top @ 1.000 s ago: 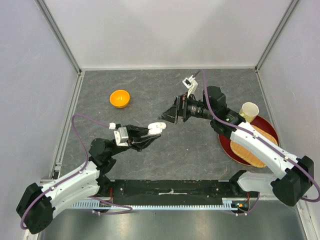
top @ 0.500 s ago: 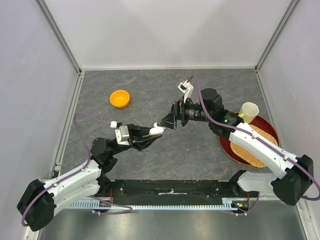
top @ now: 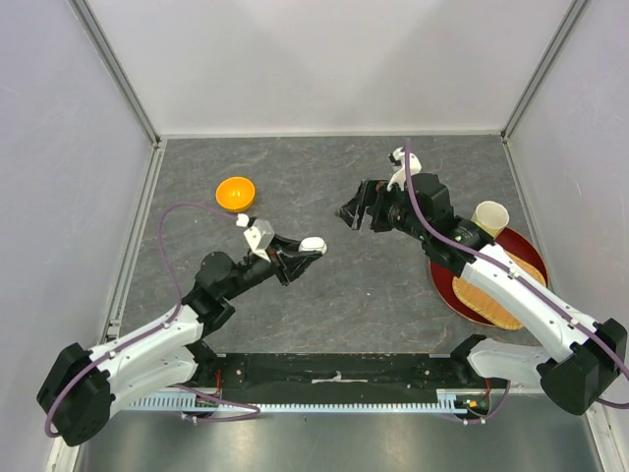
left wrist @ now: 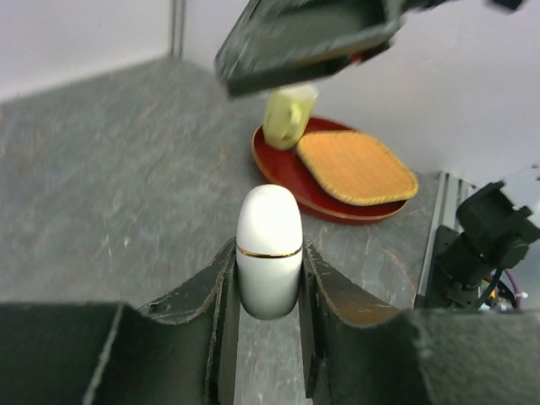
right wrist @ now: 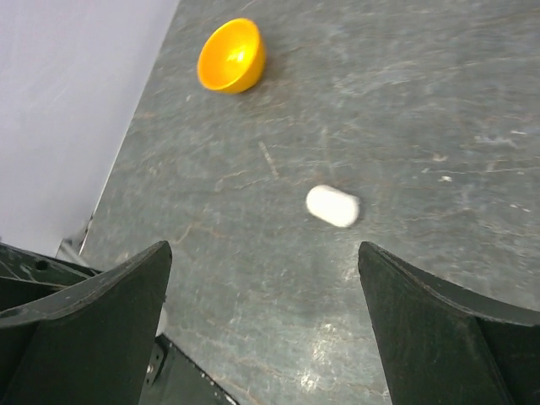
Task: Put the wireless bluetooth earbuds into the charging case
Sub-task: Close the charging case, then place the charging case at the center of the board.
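A small white charging case (left wrist: 269, 253) with a thin gold seam, lid closed, is pinched between my left gripper's (left wrist: 268, 249) black fingers, held above the table. From above, the case (top: 313, 244) shows at the left gripper's (top: 300, 254) tip near the table's middle. My right gripper (top: 356, 207) hovers open a short way to the far right of it, with nothing between its fingers (right wrist: 101, 312). It appears as a blurred dark shape (left wrist: 312, 38) in the left wrist view. A white oblong thing (right wrist: 332, 206) of case size shows blurred against the table. No earbuds show in any view.
An orange bowl (top: 235, 193) sits at the far left of the grey table. At the right is a red tray (top: 444, 287) carrying a woven mat (top: 501, 285) and a pale cup (top: 488, 218). Walls close in the table on three sides.
My right gripper has drawn back from the case, up and to the right, and turned. My left gripper has swung slightly farther out, still holding the case.
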Robot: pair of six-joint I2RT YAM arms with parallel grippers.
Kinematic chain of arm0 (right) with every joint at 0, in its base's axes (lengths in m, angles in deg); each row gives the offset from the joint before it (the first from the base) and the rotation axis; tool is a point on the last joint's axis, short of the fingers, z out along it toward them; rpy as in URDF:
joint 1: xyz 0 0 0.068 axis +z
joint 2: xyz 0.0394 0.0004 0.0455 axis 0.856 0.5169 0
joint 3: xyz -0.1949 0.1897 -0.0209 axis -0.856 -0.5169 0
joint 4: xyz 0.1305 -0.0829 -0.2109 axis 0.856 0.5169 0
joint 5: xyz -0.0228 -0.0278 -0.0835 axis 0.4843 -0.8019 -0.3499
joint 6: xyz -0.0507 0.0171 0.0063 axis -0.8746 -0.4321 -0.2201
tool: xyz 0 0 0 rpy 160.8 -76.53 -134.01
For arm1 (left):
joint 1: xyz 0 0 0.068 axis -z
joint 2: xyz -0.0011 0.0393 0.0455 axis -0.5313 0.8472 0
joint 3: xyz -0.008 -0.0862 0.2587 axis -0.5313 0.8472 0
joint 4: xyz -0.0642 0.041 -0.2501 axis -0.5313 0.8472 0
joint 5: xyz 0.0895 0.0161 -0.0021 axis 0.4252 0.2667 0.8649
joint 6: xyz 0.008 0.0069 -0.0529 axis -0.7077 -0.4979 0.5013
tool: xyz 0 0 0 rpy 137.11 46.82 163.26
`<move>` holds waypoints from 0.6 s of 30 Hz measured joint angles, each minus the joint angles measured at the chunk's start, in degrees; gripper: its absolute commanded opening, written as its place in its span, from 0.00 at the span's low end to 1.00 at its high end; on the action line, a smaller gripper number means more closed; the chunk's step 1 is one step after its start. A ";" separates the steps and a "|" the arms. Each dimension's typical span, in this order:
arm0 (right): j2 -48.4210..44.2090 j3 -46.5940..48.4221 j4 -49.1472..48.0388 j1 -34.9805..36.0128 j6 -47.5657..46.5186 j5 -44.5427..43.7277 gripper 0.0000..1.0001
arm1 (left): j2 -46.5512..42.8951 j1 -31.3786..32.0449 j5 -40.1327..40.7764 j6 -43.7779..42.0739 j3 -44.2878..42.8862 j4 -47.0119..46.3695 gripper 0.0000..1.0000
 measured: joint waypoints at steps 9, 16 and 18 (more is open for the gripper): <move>-0.07 -0.76 1.16 -3.80 3.87 -4.63 0.98 | 15.41 -0.02 4.39 8.26 -3.67 10.91 0.02; -0.28 -1.81 1.66 -5.35 4.39 -4.85 0.98 | 24.33 0.00 4.33 12.98 -7.06 13.55 0.02; -0.31 -1.99 1.77 -5.81 4.39 -4.79 0.98 | 27.04 0.00 4.13 13.92 -8.70 13.86 0.02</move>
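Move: My left hand holds the shut charging case. The bare table it is heading down to lies about 5 cm ahead, 4 cm to the right and some 25 cm below. The other white case rests about 12 cm straight ahead and 24 cm below, with the orange bowl roughly 29 cm ahead and 19 cm left. From my empty right hand that bare spot is about 3 cm back, 7 cm left and 27 cm down. I sink my left hand about 14 cm towards the table, easing forward and to the right by 3 to 4 cm, and tip the fingers from slightly upward to slanting down, nearly 40 degrees, keeping my pinch on the closed case. Meanwhile my open right hand backs off to the right about 4 cm, drifting a little forward and down as it turns slightly clockwise. ##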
